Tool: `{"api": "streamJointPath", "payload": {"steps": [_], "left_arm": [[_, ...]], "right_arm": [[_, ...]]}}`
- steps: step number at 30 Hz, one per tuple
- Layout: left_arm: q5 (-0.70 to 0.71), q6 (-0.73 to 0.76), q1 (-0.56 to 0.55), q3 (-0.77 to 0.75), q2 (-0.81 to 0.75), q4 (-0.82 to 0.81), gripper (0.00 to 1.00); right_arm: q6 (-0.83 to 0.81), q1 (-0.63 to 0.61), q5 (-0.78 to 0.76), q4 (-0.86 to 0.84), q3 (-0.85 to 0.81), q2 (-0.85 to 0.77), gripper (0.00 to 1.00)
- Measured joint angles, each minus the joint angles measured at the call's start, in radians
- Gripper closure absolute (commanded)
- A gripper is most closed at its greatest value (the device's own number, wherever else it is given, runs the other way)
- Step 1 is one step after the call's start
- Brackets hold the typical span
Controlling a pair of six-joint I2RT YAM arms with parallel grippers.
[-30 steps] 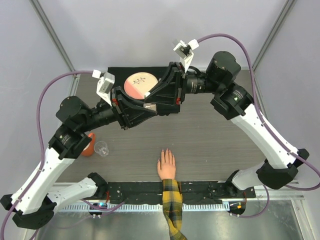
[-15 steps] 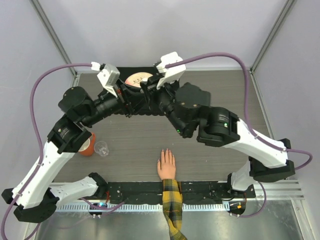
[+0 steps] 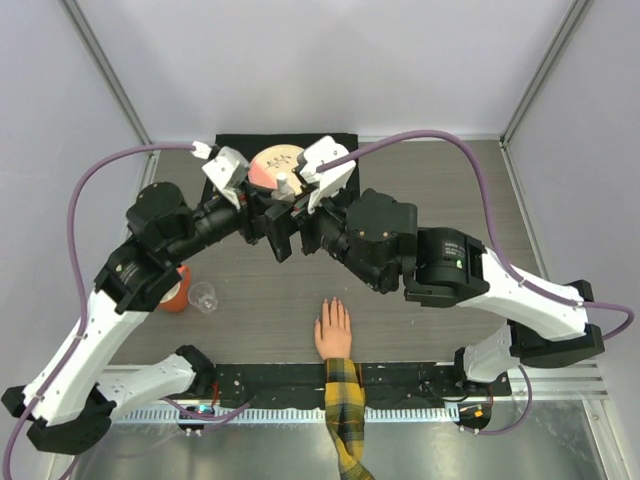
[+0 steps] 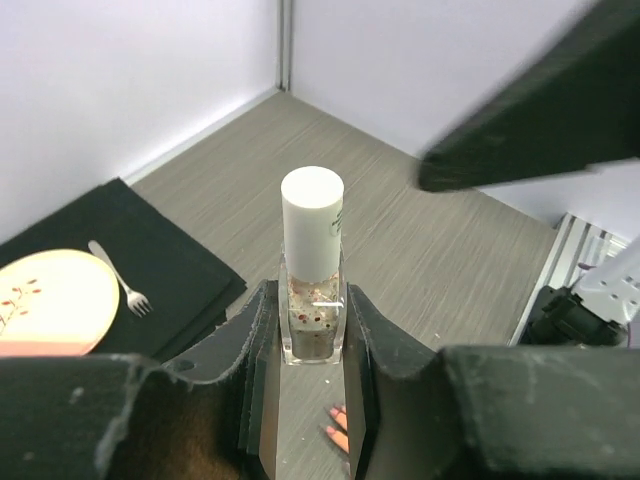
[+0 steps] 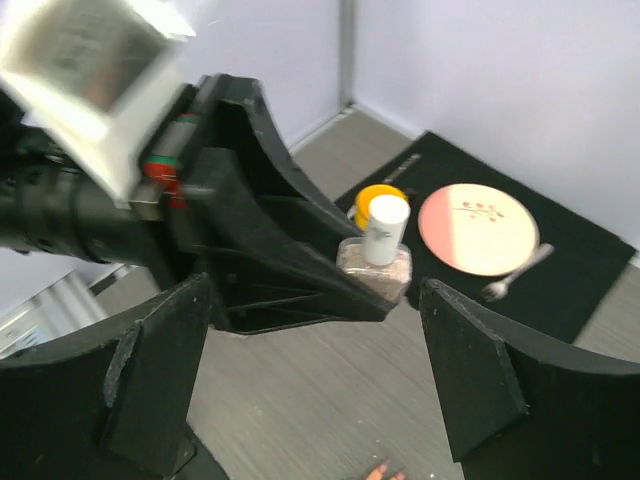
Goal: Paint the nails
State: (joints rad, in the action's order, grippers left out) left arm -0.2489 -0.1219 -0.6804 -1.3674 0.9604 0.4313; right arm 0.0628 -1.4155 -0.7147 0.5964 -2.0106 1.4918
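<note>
A flesh-coloured hand (image 3: 333,335) in a yellow-and-black plaid sleeve lies flat at the near edge, its nails (image 3: 331,304) pointing away from the arms. The fingertips also show low between the left jaws (image 4: 336,426) and at the bottom of the right wrist view (image 5: 384,470). My left gripper (image 4: 312,325) is shut on a small clear bottle (image 4: 312,315) with a white cap (image 4: 312,215), held upright above the table. In the right wrist view my right gripper (image 5: 318,300) stands wide open, facing the bottle (image 5: 377,262) without touching it. From above, both grippers meet near the cap (image 3: 283,183).
A pink plate (image 3: 268,163) and a fork (image 4: 122,283) lie on a black mat (image 3: 338,145) at the back. An orange cup (image 3: 177,290) and a small clear cup (image 3: 203,296) stand at the left. A yellow object (image 5: 372,194) sits behind the bottle.
The right gripper turned in place at the bottle, and its jaws opened wide. The left gripper, still holding the bottle, shifted slightly.
</note>
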Motion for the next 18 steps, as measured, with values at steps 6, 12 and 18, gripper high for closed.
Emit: {"api": "streamJointPath", "payload": {"steps": [6, 12, 18], "left_arm": [[-0.077, -0.010, 0.002, 0.014, -0.107, 0.015, 1.00], [-0.259, -0.089, 0.000, 0.002, -0.118, 0.029, 1.00], [-0.406, -0.231, 0.000, 0.027, -0.112, -0.059, 1.00]], "right_arm": [[0.027, 0.230, 0.453, 0.005, 0.075, -0.076, 0.09], [0.095, 0.486, 0.949, 0.002, 0.012, -0.092, 0.10], [0.197, 0.578, 1.352, -0.061, -0.055, -0.071, 0.14]]}}
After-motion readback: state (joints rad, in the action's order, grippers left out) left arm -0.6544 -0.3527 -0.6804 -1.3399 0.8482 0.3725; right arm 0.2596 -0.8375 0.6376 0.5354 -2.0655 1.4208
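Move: The left hand already holds the nail polish bottle upright, its white cap about 3 cm above the hand point. The right hand is open and clear of the cap, which lies about 5 cm ahead of it, 2 cm left and 1 cm lower. Far below, the model hand lies some 8 cm back and 8 cm right of the left hand, while the plate is about 33 cm ahead of that same left hand and 4 cm left. The left hand keeps its grip and draws the capped bottle back about 10 cm and up some 3 cm, turning roughly 25 degrees clockwise. Meanwhile the right hand, fingers staying wide and off the cap, goes forward a little, then back and up to finish about 6 cm higher, slightly back and to the right, winding some 45 degrees counter-clockwise until its fingers point left at the bottle from the cap's right side. ##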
